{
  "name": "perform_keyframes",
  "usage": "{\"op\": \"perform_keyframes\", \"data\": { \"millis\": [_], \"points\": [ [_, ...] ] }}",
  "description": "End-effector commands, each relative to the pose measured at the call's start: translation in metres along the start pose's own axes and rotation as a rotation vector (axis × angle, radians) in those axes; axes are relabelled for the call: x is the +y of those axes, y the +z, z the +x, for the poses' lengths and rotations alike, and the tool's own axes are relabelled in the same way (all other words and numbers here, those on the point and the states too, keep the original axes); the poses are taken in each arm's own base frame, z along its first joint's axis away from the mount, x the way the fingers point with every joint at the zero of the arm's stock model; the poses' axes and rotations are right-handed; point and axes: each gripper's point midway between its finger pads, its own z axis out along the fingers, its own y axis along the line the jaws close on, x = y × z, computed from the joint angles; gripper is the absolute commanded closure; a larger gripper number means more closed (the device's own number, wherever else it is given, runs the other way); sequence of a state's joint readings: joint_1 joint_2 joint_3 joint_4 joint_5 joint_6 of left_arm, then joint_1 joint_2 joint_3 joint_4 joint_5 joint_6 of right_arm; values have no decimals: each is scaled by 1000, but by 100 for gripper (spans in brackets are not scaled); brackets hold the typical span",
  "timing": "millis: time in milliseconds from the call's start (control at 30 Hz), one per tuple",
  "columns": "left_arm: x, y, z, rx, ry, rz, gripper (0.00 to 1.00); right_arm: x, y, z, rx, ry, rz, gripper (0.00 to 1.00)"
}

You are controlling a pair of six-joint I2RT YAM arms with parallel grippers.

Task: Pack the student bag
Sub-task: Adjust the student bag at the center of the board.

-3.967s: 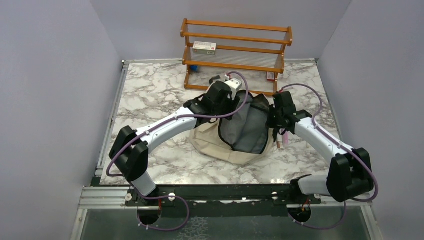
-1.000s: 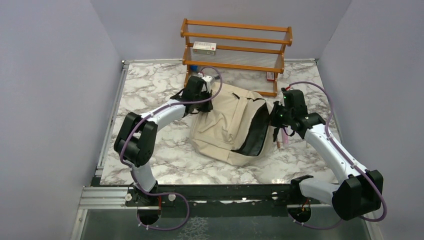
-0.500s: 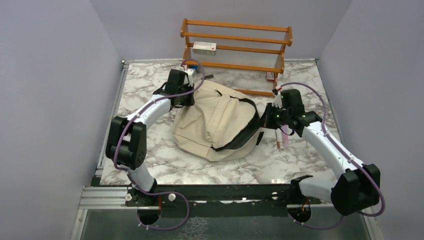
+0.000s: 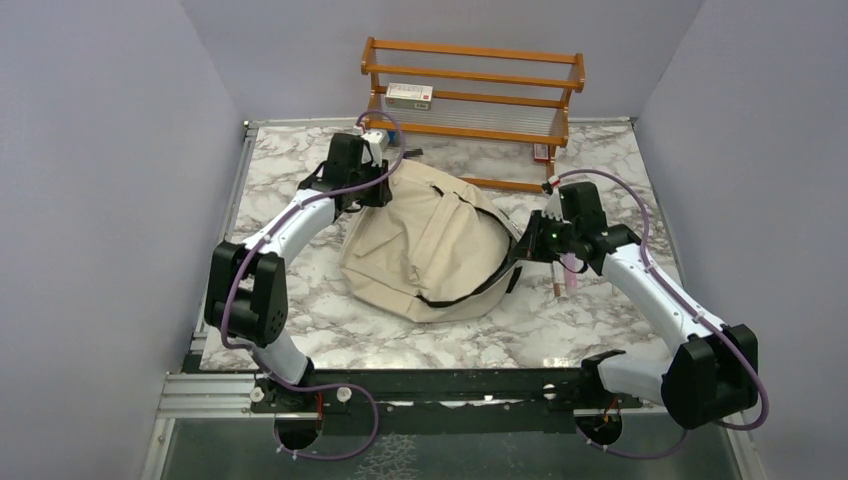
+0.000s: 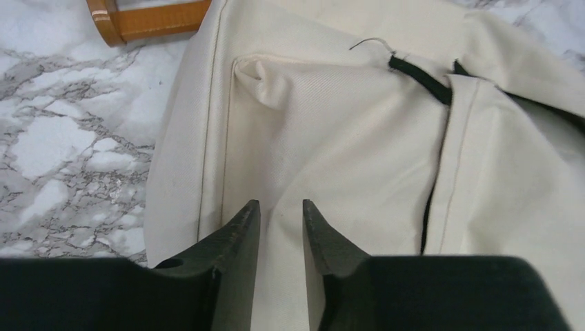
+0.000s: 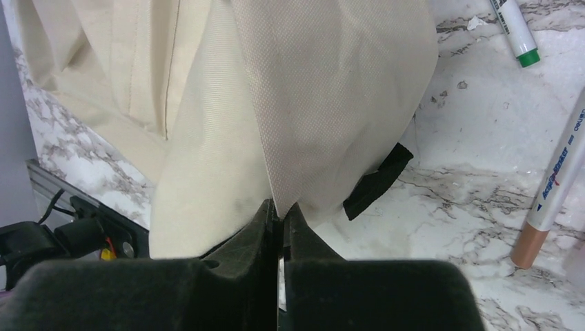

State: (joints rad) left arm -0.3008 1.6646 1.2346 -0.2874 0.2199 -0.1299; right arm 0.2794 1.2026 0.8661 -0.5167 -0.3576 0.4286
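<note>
The student bag (image 4: 430, 245), a big cream canvas backpack with black straps, lies slumped in the middle of the marble table, cream side up. My left gripper (image 4: 376, 193) is at the bag's far left corner. In the left wrist view its jaws (image 5: 281, 207) stand a little apart over the cream fabric (image 5: 331, 138), and nothing is pinched between them. My right gripper (image 4: 528, 242) is at the bag's right edge. It is shut (image 6: 279, 207) on a fold of the bag's cream cloth (image 6: 324, 89), next to a black strap end (image 6: 378, 183).
A wooden rack (image 4: 470, 100) stands at the back with a small box (image 4: 409, 94) on its shelf; its foot (image 5: 145, 17) is close to my left gripper. Pens (image 4: 568, 272) lie on the table right of the bag, among them a green-capped marker (image 6: 514, 31) and a brown-tipped pen (image 6: 552, 193).
The bag was drawn left and its open flap laid back over the opening, so its dark lining no longer shows. My left gripper has let go of the fabric and opened. The right one keeps its hold.
</note>
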Motion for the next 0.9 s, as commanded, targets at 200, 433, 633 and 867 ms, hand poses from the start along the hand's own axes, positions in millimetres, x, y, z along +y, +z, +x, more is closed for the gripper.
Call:
{"op": "perform_keyframes", "data": {
  "millis": [200, 433, 633, 867],
  "points": [
    [-63, -36, 1, -106, 17, 147, 59, -4, -2, 5, 17, -17, 12, 67],
    [-92, -29, 42, -51, 14, 199, 59, -1, -10, 13, 15, 18, 0, 57],
    [-95, -26, 54, -42, -27, 160, 57, 3, -21, 14, -10, 7, 30, 56],
    [-85, -26, 72, -37, -133, 89, 47, 1, -42, -19, -142, -60, 112, 53]
  ]
}}
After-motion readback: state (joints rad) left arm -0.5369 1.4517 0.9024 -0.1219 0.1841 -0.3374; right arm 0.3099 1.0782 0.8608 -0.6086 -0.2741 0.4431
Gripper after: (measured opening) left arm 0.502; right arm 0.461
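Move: The student bag lies flat under the left hand, which has already let go; its middle is about 8 cm back, 10 cm to the right and 5 cm below that hand. The rack's left foot is some 7 cm ahead and 3 cm left of the left hand. The right fingers still pinch the bag's right rim, the bag's middle lying roughly 20 cm to their left and 3 cm ahead; the brown marker is about 9 cm right and 4 cm back of them. The bag's right rim is let go as the right fingers open about half way, almost in place, the hand then easing some 2 cm back and up. Meanwhile the left hand lifts nearly 4 cm, swings about 10 cm back and 7 cm right across the bag's front towards its middle, and sinks again to slightly below its starting height, fingers opening wider beside the sewn flap; contact there can't be seen. ##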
